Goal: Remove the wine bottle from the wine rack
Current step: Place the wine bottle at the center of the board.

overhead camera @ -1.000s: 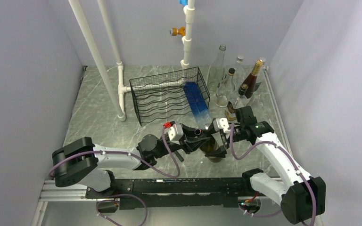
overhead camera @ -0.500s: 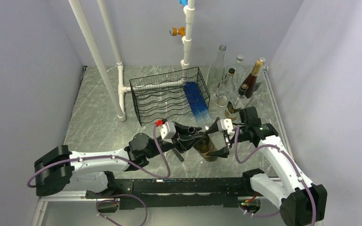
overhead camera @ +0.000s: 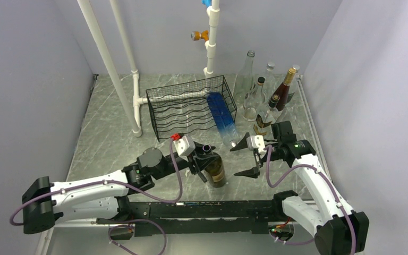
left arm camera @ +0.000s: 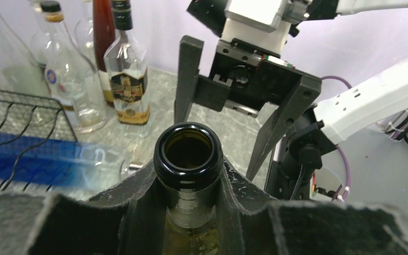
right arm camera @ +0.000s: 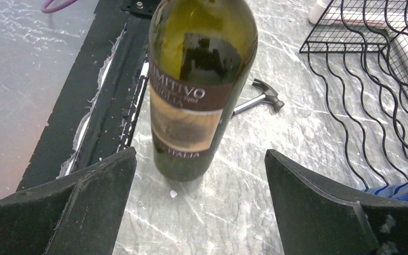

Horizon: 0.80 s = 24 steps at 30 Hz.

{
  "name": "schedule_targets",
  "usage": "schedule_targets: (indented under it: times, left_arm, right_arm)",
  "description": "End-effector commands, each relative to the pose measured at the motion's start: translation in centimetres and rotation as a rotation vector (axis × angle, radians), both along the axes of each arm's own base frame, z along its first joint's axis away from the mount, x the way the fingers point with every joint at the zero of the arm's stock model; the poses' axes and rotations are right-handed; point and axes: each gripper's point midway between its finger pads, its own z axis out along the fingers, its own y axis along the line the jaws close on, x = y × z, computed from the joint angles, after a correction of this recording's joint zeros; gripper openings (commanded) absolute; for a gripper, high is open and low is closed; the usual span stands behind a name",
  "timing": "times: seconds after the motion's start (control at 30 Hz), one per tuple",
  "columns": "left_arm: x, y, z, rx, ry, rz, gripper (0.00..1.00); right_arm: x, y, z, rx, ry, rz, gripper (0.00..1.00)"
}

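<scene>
A dark green wine bottle (overhead camera: 215,169) with a brown label stands upright near the table's front edge, its base at the marble top (right arm camera: 183,164). My left gripper (overhead camera: 206,153) is shut on its neck just under the open mouth (left arm camera: 189,171). My right gripper (overhead camera: 236,161) hangs open a little to the right of the bottle, apart from it, and the bottle (right arm camera: 196,79) shows beyond its spread fingers. The black wire wine rack (overhead camera: 183,109) sits behind, with a blue bottle (overhead camera: 220,114) lying in its right end.
Several upright bottles (overhead camera: 268,95) cluster at the back right. White pipes (overhead camera: 111,69) rise to the left of the rack. A small hammer-shaped piece (right arm camera: 260,98) lies on the marble by the bottle. A black rail (right arm camera: 111,79) runs along the near edge.
The left arm has drawn the bottle leftward and nearer and stood it upright. The right gripper, earlier around the bottle's body, has opened wider and now stands apart from it.
</scene>
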Motion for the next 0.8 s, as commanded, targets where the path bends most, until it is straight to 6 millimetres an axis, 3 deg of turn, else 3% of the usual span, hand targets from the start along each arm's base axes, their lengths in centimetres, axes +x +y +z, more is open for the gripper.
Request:
schedule_targets:
  times: [0.0,0.17,0.5,0.77]
  left_arm:
    - [0.8,3.0,7.4,-0.109,-0.064,0.074,0.00]
    - [2.6,6.4,7.0,-0.036,-0.036,0.168,0.00]
    - [6.2,16.0,7.5,0.076,-0.123,0.528,0.00]
    - [8.7,21.5,5.7,0.196,-0.157,0.799,0.00]
  right_arm:
    - [0.2,0.2,2.0,0.044,-0.070,0.017,0.94]
    - [0.3,0.1,2.0,0.041,-0.074,0.011,0.94]
    - [0.5,0.1,1.9,0.038,-0.071,0.001,0.94]
    - [0.6,0.1,1.8,0.037,-0.069,-0.002,0.94]
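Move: The left hand already holds the wine bottle upright by its neck above the board. The bare board before the rack's left end, where it seems bound, lies about 10 cm ahead, 22 cm left and 28 cm below. The rack's near left corner is roughly 22 cm ahead and 21 cm left; the hammer lies some 6 cm ahead and 4 cm left. From the right hand that bare spot is about 10 cm ahead and 37 cm left. Keeping its neck grip, the left hand swings the bottle some 18 cm left and forward, turning about 35 degrees counter-clockwise. ##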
